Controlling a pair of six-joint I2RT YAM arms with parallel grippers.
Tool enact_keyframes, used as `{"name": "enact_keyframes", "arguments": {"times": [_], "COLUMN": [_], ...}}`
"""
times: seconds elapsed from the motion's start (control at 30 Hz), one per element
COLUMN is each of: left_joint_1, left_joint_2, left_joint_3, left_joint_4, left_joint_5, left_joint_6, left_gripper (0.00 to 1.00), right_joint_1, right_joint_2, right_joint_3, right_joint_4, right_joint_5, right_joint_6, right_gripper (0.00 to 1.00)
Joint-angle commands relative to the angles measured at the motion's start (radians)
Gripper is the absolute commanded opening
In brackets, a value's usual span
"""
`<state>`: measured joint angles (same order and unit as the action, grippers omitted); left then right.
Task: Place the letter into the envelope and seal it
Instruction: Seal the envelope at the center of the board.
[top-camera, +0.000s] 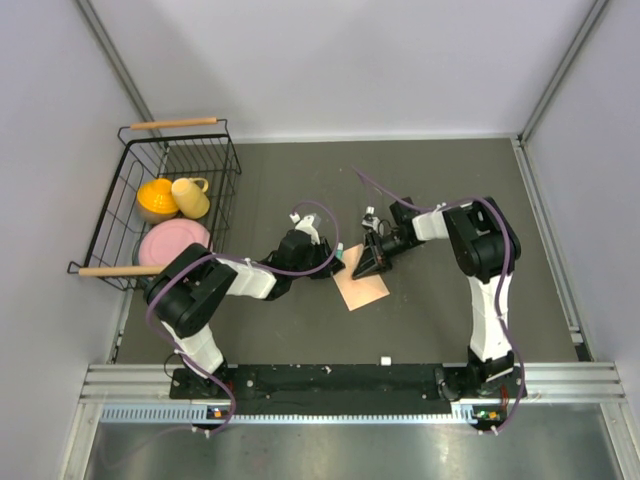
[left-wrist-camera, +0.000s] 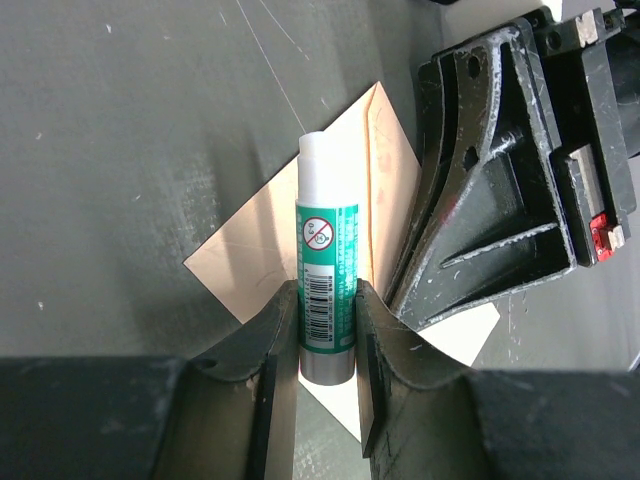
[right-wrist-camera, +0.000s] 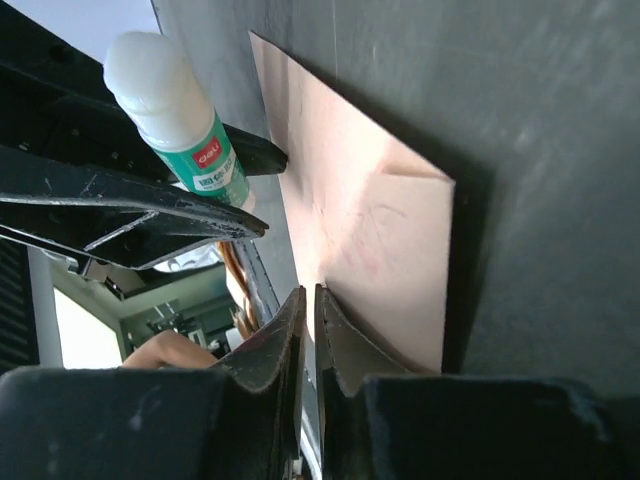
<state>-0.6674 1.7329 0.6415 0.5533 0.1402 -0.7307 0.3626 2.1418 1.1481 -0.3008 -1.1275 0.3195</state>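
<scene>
The peach envelope (top-camera: 364, 291) (left-wrist-camera: 250, 255) (right-wrist-camera: 380, 230) lies flat on the dark table between the two arms. My left gripper (top-camera: 333, 263) (left-wrist-camera: 327, 290) is shut on a white-and-green glue stick (left-wrist-camera: 326, 240) (right-wrist-camera: 175, 110), whose white tip hangs over the envelope's left part. My right gripper (top-camera: 364, 270) (right-wrist-camera: 310, 295) comes in from the right with its jaws almost together, and the envelope's edge runs into the slit between them. White paper (left-wrist-camera: 470, 335) shows under the right gripper at the envelope's near edge. I cannot tell whether it is the letter.
A black wire basket (top-camera: 180, 135) with wooden handles stands at the left, holding an orange bowl (top-camera: 157, 198), a yellow cup (top-camera: 190, 196) and a pink plate (top-camera: 172, 240). A small white object (top-camera: 384, 359) lies near the front rail. Grey walls close in the table.
</scene>
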Motion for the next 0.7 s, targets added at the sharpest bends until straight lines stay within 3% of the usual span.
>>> {"name": "enact_keyframes", "arguments": {"times": [0.0, 0.13, 0.33, 0.43, 0.6, 0.67], "left_joint_1": [0.003, 0.005, 0.005, 0.005, 0.005, 0.005], "left_joint_2": [0.004, 0.002, 0.010, 0.013, 0.014, 0.013], "left_joint_3": [0.012, 0.012, 0.014, 0.018, 0.020, 0.018], "left_joint_4": [-0.010, -0.010, -0.012, -0.010, -0.006, -0.006], "left_joint_5": [-0.016, -0.016, -0.014, -0.010, -0.005, -0.007], "left_joint_6": [0.011, 0.011, 0.008, 0.007, 0.001, 0.004], "left_gripper": [0.00, 0.00, 0.00, 0.00, 0.00, 0.00], "right_joint_1": [-0.005, -0.016, -0.014, -0.014, -0.013, -0.010], "right_joint_2": [0.050, 0.052, -0.051, -0.117, -0.160, -0.151], "right_joint_3": [0.012, -0.007, -0.011, -0.031, -0.085, -0.102], "right_joint_4": [0.015, 0.015, 0.077, 0.164, 0.328, 0.379], "right_joint_5": [0.060, 0.101, 0.040, -0.023, -0.071, -0.078], "right_joint_6": [0.033, 0.033, 0.026, 0.091, 0.200, 0.239], "right_gripper": [0.06, 0.10, 0.31, 0.52, 0.71, 0.84]}}
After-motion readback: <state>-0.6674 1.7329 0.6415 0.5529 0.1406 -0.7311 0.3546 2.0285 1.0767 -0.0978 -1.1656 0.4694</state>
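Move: The right hand, fingers shut, is down on the envelope: the envelope's middle is about 1 cm below the hand and 1 cm to its right, level with it fore and aft. The glue stick stands in the left gripper about 4 cm ahead of the right hand, 4 cm to its left and 2 cm above. From the left hand, the envelope's middle is some 4 cm back, 5 cm to the right and 3 cm below. Upward, after first slipping about half a centimetre forward low over the flap, the right hand comes off the envelope, rising roughly 4 cm and drifting 1 cm forward. Its shut fingers spread wide as it lifts, with only a slight wrist tilt. The left hand stays still, keeping the glue stick pinched beside the envelope. ##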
